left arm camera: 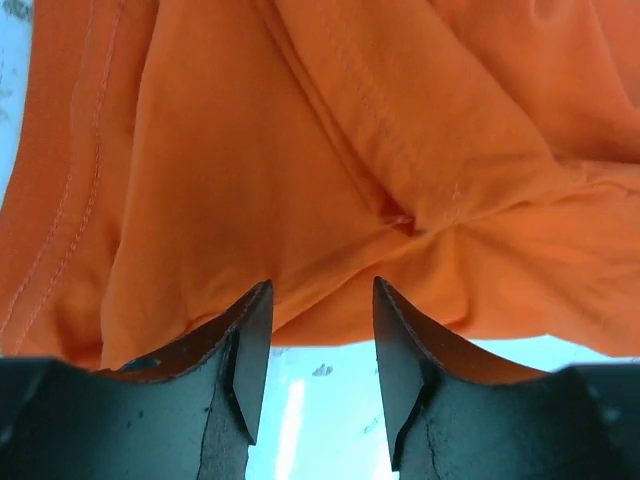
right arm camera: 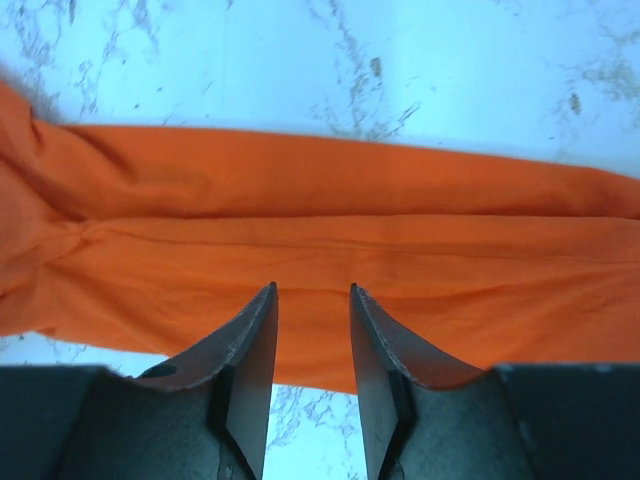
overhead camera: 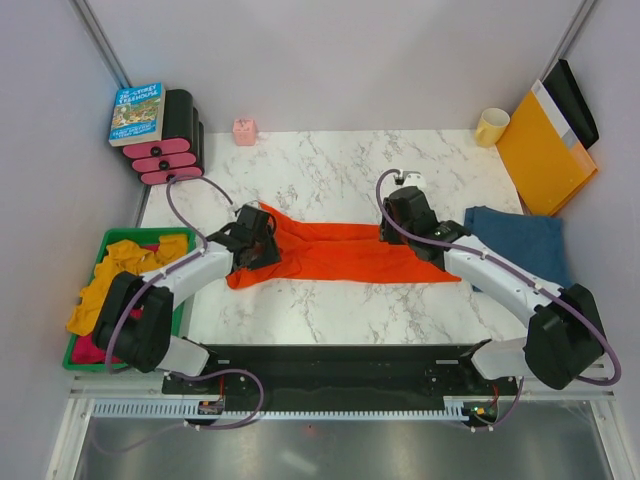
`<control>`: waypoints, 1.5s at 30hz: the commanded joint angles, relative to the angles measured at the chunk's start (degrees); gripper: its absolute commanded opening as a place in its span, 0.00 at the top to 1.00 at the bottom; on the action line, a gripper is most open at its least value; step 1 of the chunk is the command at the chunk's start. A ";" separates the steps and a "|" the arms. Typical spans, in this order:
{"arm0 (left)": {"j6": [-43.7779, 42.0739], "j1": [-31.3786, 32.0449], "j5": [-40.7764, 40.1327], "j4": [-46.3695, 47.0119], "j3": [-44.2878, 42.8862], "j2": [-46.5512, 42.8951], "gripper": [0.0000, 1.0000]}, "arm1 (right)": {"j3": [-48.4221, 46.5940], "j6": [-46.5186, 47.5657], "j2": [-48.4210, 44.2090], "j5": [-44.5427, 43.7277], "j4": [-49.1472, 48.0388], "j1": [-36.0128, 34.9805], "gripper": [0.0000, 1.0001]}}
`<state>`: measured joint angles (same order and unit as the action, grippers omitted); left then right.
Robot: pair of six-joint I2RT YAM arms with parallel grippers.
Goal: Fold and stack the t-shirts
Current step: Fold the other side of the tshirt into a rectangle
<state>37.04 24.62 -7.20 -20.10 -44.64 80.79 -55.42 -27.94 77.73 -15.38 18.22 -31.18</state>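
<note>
The bright orange-red t-shirt (overhead camera: 340,255) lies across the middle of the marble table as a long band folded lengthwise. My left gripper (overhead camera: 262,240) hovers over its bunched left end, and my right gripper (overhead camera: 400,215) over its right end. In the left wrist view the gripper (left arm camera: 320,290) stands open above the wrinkled cloth (left arm camera: 300,150), with bare table showing between the jaws. The right gripper (right arm camera: 312,292) is open too, over the smooth band (right arm camera: 330,240), gripping nothing. The dark denim-blue t-shirt (overhead camera: 520,245) lies folded to a rough square at the right, partly under the right arm.
A green bin (overhead camera: 140,233) with yellow and pink cloths sits at the left edge. A book (overhead camera: 137,112) on pink-and-black rolls (overhead camera: 170,140) stands at the back left, with a small pink box (overhead camera: 245,131) nearby. A yellow mug (overhead camera: 491,126) and an orange envelope (overhead camera: 545,150) are at the back right.
</note>
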 commanded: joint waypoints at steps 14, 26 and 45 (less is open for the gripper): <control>-1.01 -3.35 -4.40 3.67 -13.54 10.96 0.48 | 3.56 2.19 -3.11 -1.41 -0.11 -4.33 0.57; 0.32 -4.06 -8.09 1.82 -12.92 10.96 0.47 | 4.44 1.84 -2.59 -1.15 -0.46 -4.33 0.57; 1.37 -5.37 -7.21 5.24 -15.03 16.59 0.49 | 6.73 1.40 -3.29 -1.06 -0.38 -4.33 0.57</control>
<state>36.69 19.57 -13.41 -18.09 -57.58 98.26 -49.12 -26.30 75.88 -15.53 18.61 -35.16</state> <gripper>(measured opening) 0.520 0.434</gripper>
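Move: From the left hand, the t-shirt's folded-over sleeve lies some 8 cm ahead and 2 cm to the left, about 4 cm below. The shirt's far-left corner is roughly 14 cm ahead and 2 cm left, its near-left end about 3 cm back and 9 cm left. The same sleeve lies around 29 cm to the right hand's left and 5 cm ahead, some 12 cm below. Swinging forward about 8 cm towards the folded sleeve, the left hand first lifts some 4 cm, then sinks about 6 cm over it while easing 3 cm left and turning slightly counter-clockwise, fingers staying half open. The open right hand edges left briefly, then backs off and sinks about 3 cm above the shirt's body. ##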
